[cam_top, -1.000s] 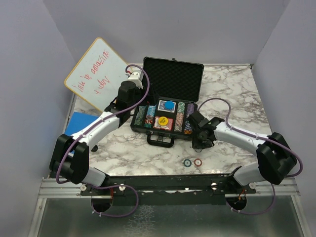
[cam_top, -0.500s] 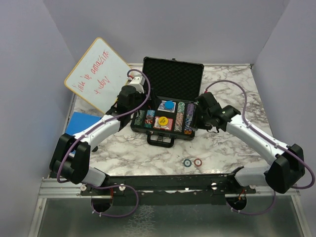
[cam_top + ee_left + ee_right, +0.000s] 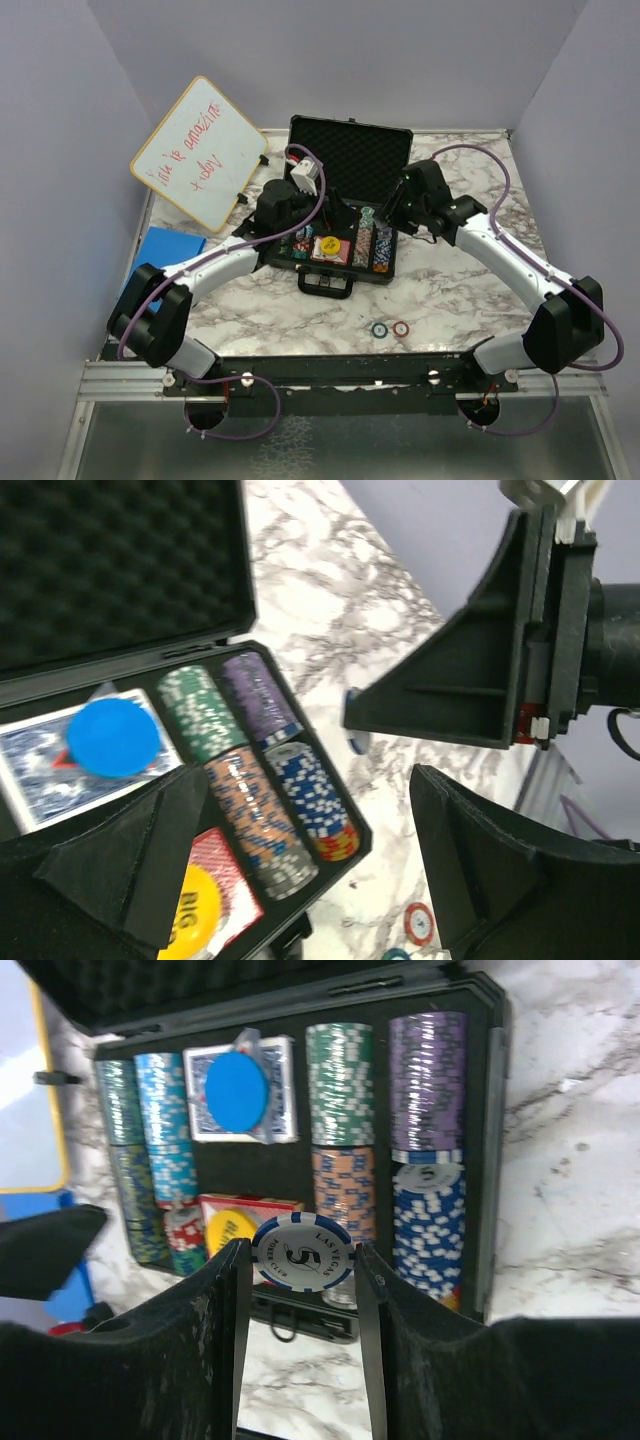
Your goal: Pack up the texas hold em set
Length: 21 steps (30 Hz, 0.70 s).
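Observation:
The black briefcase [image 3: 350, 155] lies open mid-table, its lid propped back and its tray full of chip rows [image 3: 428, 1080]. On the card decks rest a blue disc [image 3: 237, 1085] and a yellow disc [image 3: 232, 1228]. My right gripper [image 3: 300, 1257] is shut on a blue and white chip [image 3: 302, 1251] marked 5, held upright above the tray's front right part [image 3: 395, 215]. My left gripper [image 3: 310, 860] hangs open over the tray's right half [image 3: 335, 215], with nothing between its fingers. Two loose chips, a teal one [image 3: 379, 329] and a red one [image 3: 401, 328], lie on the marble in front of the case.
A white dry-erase board [image 3: 195, 150] leans at the back left, and a flat blue pad [image 3: 165, 248] lies below it under the left arm. The case handle [image 3: 326, 285] sticks out toward the arms. Grey walls close in both sides.
My right arm swung from in front of the case up to its right side, carrying the chip over the tray. The left gripper moved right, over the tray.

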### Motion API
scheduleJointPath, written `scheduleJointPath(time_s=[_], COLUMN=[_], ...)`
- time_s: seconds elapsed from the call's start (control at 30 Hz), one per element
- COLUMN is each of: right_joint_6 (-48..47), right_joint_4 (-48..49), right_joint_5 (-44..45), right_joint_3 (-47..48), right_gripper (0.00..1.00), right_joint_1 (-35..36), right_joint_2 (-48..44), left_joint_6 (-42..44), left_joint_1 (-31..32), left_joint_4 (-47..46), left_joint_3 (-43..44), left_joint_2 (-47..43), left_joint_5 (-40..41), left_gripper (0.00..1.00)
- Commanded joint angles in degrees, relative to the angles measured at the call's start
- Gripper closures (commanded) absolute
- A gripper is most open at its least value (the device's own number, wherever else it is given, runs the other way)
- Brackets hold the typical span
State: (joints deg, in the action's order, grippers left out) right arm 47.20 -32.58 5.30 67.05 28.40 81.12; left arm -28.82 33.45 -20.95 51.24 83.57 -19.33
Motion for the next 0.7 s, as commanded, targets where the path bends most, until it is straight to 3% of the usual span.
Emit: scheduleJointPath(time_s=[0.0, 0.47, 0.67], right_joint_6=[6.10, 8.11, 7.35], right_joint_4=[5.90, 11.16, 11.35], right_joint_5=[-4.67, -13.91, -15.41], right_joint_3=[-0.62, -1.71, -1.31], right_gripper=[0.56, 0.55, 0.56], right_joint_1=[-0.56, -2.87, -3.25], right_joint_2=[1.17, 1.93, 2.09], left_joint_6=[-5.62, -8.66, -9.38], left_joint_1=[2.98, 4.54, 4.60], left_joint_4=[-10.60, -11.39, -11.39], left_joint_3=[-0.22, 3.07, 4.27], left_joint_2=[4.72, 9.22, 10.59], left_joint_5=[-6.05, -1.45, -0.33], left_gripper=[0.13, 0.54, 0.56])
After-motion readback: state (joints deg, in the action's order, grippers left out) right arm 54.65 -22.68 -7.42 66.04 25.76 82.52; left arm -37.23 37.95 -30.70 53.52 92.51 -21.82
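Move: My right hand still holds the white poker chip, which lies about 9 cm to the right of my open left fingertips, straight across and roughly level with them. So those fingertips are some 9 cm left of my right hand. Under the right hand, about 12 cm down in the case, the blue chip stack is straight below and 1 cm right; the orange stack is 3 cm left and 1 cm ahead, the purple one 9 cm ahead and 2 cm right. I bring my hands together above the case. The left swings about 5 cm right towards the chip, dipping and drawing back a couple of centimetres before partly recovering, and its wide fingers close to roughly half open. My right keeps its grip and carries the chip some 4 cm left, up and a little forward to meet them, rolling its left side up about 15 degrees. ##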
